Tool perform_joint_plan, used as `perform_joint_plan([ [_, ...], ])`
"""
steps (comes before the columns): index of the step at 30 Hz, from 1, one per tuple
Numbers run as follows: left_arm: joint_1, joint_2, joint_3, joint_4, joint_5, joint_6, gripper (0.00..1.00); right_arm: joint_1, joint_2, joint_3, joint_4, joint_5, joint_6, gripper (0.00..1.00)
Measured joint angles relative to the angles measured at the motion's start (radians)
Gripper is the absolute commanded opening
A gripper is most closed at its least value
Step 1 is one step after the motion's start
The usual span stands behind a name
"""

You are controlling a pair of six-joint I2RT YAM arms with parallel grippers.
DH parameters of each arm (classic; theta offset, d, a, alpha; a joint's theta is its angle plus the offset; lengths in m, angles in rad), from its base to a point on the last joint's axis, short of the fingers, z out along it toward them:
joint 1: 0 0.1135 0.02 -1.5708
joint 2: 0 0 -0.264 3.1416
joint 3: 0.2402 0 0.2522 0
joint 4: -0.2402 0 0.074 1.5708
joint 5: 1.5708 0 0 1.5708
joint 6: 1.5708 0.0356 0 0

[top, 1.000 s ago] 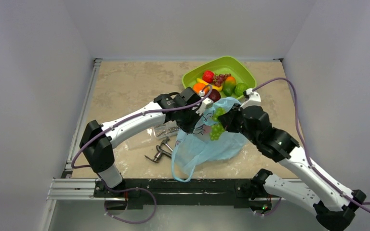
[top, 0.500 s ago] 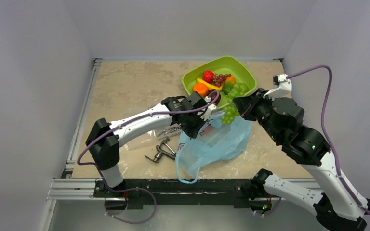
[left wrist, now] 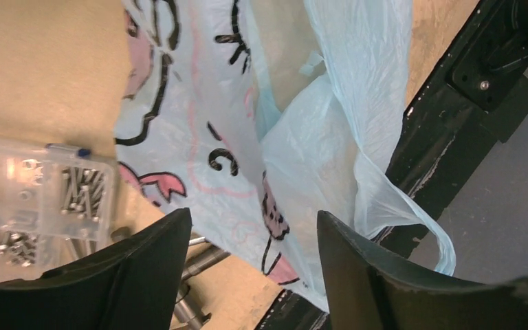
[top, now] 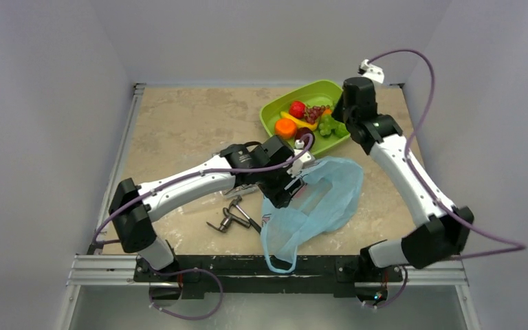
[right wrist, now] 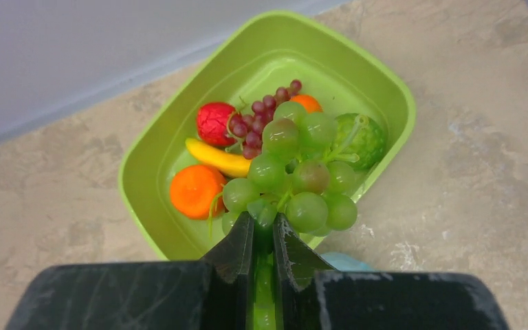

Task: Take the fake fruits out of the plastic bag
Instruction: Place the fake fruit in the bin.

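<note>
My right gripper (right wrist: 264, 223) is shut on the stem of a green grape bunch (right wrist: 302, 172) and holds it above the near side of a lime-green bowl (right wrist: 137, 172). In the top view this gripper (top: 337, 118) and the grapes (top: 328, 126) hang over the bowl (top: 316, 91). In the bowl lie an orange (right wrist: 194, 189), a banana (right wrist: 216, 158), a red fruit (right wrist: 214, 122), red grapes (right wrist: 261, 120) and a green fruit (right wrist: 368, 137). The light-blue plastic bag (top: 326, 196) lies slumped on the table. My left gripper (left wrist: 253, 227) is open above its printed left side (left wrist: 302, 137). No fruit shows in the bag.
A clear flat bag of screws (left wrist: 34, 199) lies left of the blue bag, mostly under my left arm in the top view. Grey metal tools (top: 230, 214) lie near the front edge. The black front rail (top: 247, 265) runs just past the bag's handle (top: 278, 251).
My right gripper has lifted the green grapes out of the bag and carried them back over the bowl. My left gripper has moved nearer, and the bag has sagged flat.
</note>
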Motion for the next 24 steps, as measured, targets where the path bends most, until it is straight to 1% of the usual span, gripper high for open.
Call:
perform_joint_plan([
  [5, 0.011, -0.15, -0.059, 0.044, -0.118, 0.01, 0.93, -0.024, 0.236, 0.053, 0.064, -0.058, -0.029, 0.0],
  [7, 0.019, -0.232, -0.1, 0.076, -0.202, 0.017, 0.95, -0.033, 0.312, 0.088, 0.072, -0.079, -0.031, 0.0],
  [11, 0.028, -0.38, -0.18, 0.155, -0.391, 0.027, 0.96, -0.054, 0.434, 0.174, 0.089, -0.109, -0.034, 0.0],
  [12, 0.03, -0.415, -0.201, 0.178, -0.441, 0.032, 0.96, -0.06, 0.47, 0.207, 0.09, -0.117, -0.035, 0.02],
  [14, 0.031, -0.466, -0.232, 0.216, -0.52, 0.045, 0.96, -0.067, 0.529, 0.261, 0.091, -0.124, -0.037, 0.22],
  [17, 0.032, -0.509, -0.267, 0.263, -0.587, 0.056, 0.96, -0.076, 0.608, 0.327, 0.091, -0.123, -0.04, 0.42],
  [20, 0.032, -0.521, -0.289, 0.294, -0.617, 0.07, 0.95, -0.08, 0.662, 0.354, 0.084, -0.124, -0.053, 0.56],
  [24, 0.032, -0.521, -0.297, 0.309, -0.628, 0.076, 0.95, -0.081, 0.678, 0.356, 0.06, -0.128, -0.065, 0.66],
])
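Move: The green grapes hang from my right fingers. The bin's middle is about 13 cm ahead, 6 cm left and 27 cm below that hand. In it, from the same hand, the mango lies some 12 cm ahead and 2 cm left, the red grapes 17 ahead and 5 left, the dark apple 6 ahead and 10 left. From my empty left hand the bin is roughly 34 cm ahead and 13 right; the bag's middle is 3 ahead, 11 right. I carry the green grapes down and forward over the bin, about 15 cm each way, my right fingers tipping a little further down. Near the end of the reach, still sinking, I open them and let go of the bunch. Meanwhile my left hand opens wider and withdraws from the bag, some 12 cm up, as far left and a bit forward, its fingers swinging up towards level. ##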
